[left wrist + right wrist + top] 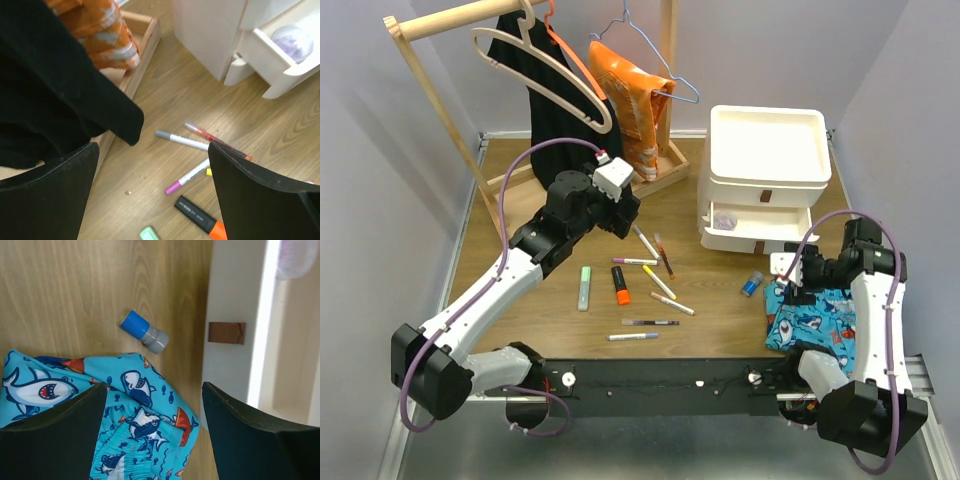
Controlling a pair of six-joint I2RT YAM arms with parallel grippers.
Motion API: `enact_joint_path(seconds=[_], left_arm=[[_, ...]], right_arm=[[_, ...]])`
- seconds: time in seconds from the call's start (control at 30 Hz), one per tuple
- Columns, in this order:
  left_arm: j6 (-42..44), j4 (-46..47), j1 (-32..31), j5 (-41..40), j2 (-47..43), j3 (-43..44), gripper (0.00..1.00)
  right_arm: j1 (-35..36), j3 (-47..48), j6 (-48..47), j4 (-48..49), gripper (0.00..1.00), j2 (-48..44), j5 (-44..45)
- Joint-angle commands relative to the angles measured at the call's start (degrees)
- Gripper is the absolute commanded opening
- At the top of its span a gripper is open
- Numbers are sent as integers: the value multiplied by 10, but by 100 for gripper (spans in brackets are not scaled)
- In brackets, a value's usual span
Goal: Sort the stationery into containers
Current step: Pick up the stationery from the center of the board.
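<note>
Stationery lies loose on the wooden table: a grey-capped marker [645, 240] [182, 140], a red pen [664, 255] [215, 139], a purple-capped marker [633, 261] [187, 177], an orange highlighter [620, 285] [200, 217], a green highlighter [584, 287] and several more pens. A small blue-capped piece [751, 284] [144, 332] lies by the white drawer unit [765, 175], whose lower drawer [750, 220] [280, 60] stands pulled out. My left gripper [625, 218] [152, 200] hovers open above the pens. My right gripper [798, 285] [152, 435] is open over the shark-print cloth, holding nothing.
A blue shark-print cloth [810, 320] [135, 405] lies front right. At the back left stands a wooden clothes rack [430, 25] with black and orange garments [55, 75]. A pale round thing [292, 37] sits in the open drawer. A brown pull tab [226, 332] shows beside my right fingers.
</note>
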Motion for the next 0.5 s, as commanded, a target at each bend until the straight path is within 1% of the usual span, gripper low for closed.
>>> enact_joint_path(seconds=[0.0, 0.07, 0.1, 0.17, 0.2, 0.23, 0.27, 0.3, 0.33, 0.37, 0.4, 0.47], left_arm=[[1, 14, 17, -5, -35, -20, 99], [1, 13, 23, -2, -43, -26, 99], [1, 7, 25, -1, -46, -27, 99], [4, 5, 28, 0, -51, -31, 99], [7, 1, 28, 1, -52, -33, 99], [11, 1, 28, 1, -52, -34, 99], [14, 2, 28, 1, -53, -35, 99], [16, 6, 29, 2, -52, -40, 99], [17, 8, 29, 3, -49, -41, 99], [19, 11, 29, 4, -48, -44, 99], [19, 14, 29, 5, -46, -47, 99], [22, 20, 29, 10, -43, -48, 99]], right_arm=[[23, -30, -253, -52, 85, -10, 33], [38, -7, -210, -51, 83, 20, 37], [40, 33, -152, -50, 81, 33, 35], [41, 78, -87, -42, 77, 72, 11], [41, 107, -26, -39, 76, 86, -2], [41, 156, 11, -23, 76, 94, -15], [42, 185, 65, 1, 77, 102, -46], [43, 210, 180, 25, 78, 121, -59], [48, 264, 233, 60, 79, 132, -67], [53, 288, 278, 71, 79, 147, -73], [58, 310, 360, 79, 79, 172, -72], [70, 376, 449, 112, 78, 201, -69]])
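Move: The right hand hangs empty. The open drawer's middle lies about 14 cm ahead, 6 cm to its left and 5 cm lower, with the clear cup in the drawer's left end, about 14 cm ahead and 14 cm left. The blue-capped bottle lies on the table, some 6 cm ahead, 9 cm left and 15 cm down; the shark cloth spreads 7 cm to the right and 1 cm ahead, equally low. From the left hand, the drawer is about 31 cm right, 2 cm ahead and 15 cm below. Upward and forward, after a small dip of about 1.5 cm, the right hand climbs some 10 cm and advances about 8 cm, gathering speed, away from the blue-capped bottle and cloth to above the right end of the open drawer. Its fingers stay wide and empty, still pointing down and leftward with only a slight wrist turn; the open left hand eases 2.5 cm left. ##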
